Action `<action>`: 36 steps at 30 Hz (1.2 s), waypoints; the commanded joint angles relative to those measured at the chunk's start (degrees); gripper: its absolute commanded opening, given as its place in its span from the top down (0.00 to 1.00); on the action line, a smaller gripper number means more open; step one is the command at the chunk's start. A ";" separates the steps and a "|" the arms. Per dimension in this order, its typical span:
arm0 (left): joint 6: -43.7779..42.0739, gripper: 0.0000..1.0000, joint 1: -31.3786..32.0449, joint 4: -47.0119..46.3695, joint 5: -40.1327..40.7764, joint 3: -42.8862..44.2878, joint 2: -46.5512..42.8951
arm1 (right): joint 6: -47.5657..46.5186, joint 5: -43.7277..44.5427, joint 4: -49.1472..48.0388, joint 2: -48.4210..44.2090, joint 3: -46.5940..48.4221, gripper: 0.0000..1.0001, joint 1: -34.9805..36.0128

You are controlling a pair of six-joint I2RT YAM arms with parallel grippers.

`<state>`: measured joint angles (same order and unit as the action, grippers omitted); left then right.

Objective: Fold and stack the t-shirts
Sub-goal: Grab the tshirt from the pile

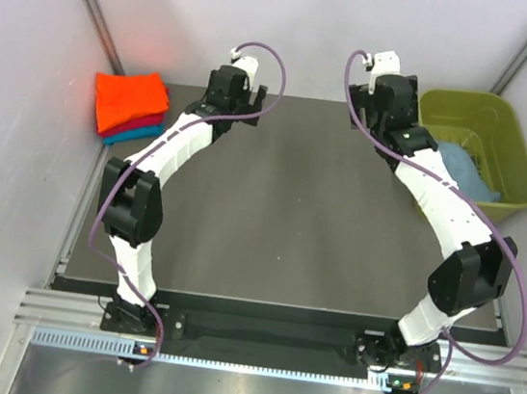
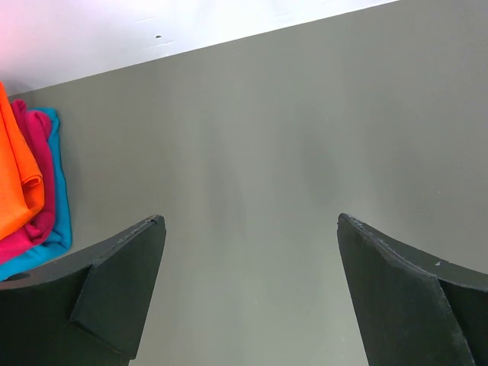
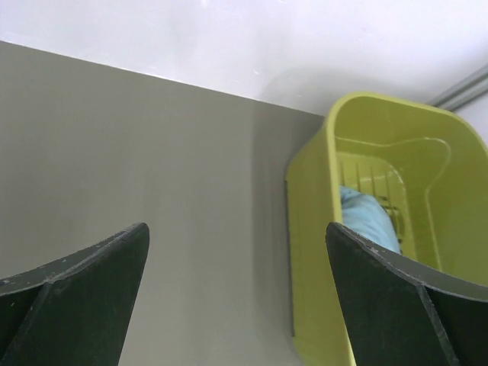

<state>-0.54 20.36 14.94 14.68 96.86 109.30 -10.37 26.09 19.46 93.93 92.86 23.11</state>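
Folded t-shirts lie stacked at the table's far left: orange (image 1: 130,100) on top, red (image 1: 142,127) under it, teal (image 1: 130,137) at the bottom. The left wrist view shows the same stack, orange (image 2: 17,183), red (image 2: 40,183), teal (image 2: 59,198). A crumpled grey-blue t-shirt (image 1: 466,170) lies inside the olive-green basket (image 1: 517,153) at the far right, and shows in the right wrist view as blue cloth (image 3: 370,217). My left gripper (image 1: 248,93) hovers open over bare table (image 2: 252,221), right of the stack. Beside the basket, my right gripper (image 1: 388,97) hangs open and empty (image 3: 236,229).
The dark table (image 1: 291,210) is walled by white panels at the back and sides. The basket (image 3: 320,229) stands against the right wall in the far corner. A metal rail (image 1: 274,339) carries both arm bases at the near edge.
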 commanded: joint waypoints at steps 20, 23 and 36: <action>-3.51 0.01 0.21 7.12 -1.50 -0.53 -2.16 | 10.02 -20.36 16.83 20.50 20.53 0.07 -31.90; -4.38 0.01 0.21 6.42 -0.26 -0.36 -1.54 | 9.40 -25.81 19.37 21.47 16.31 0.12 -31.90; -3.86 0.02 0.21 7.56 -0.09 -0.09 -1.54 | 8.18 -28.37 18.95 25.95 11.99 0.54 -34.45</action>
<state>-4.29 20.43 22.81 14.04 96.16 110.04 -2.31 -1.30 38.70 119.70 102.76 -9.91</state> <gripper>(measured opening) 0.983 0.648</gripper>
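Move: The light-blue t-shirt lies crumpled in the green bin, roughly 26 cm to the right of the right hand, about level with it fore and aft and some 23 cm lower. The bin's middle is about 28 cm right and 3 cm ahead; its left rim stands only some 15 cm right, about straight across and 13 cm lower. From the left hand, that t-shirt is about 50 cm right, 5 cm back and 13 cm below. Fabric of the light-blue t-shirt comes between the right fingers, which start to close on it after swinging right over the bin's left rim, about 25 cm and bowing forward, then plunging some 20 cm into the bin while easing back and left. The wrist tips down about 35 degrees and rolls left side up. The empty, open left hand sinks about 4 cm. ##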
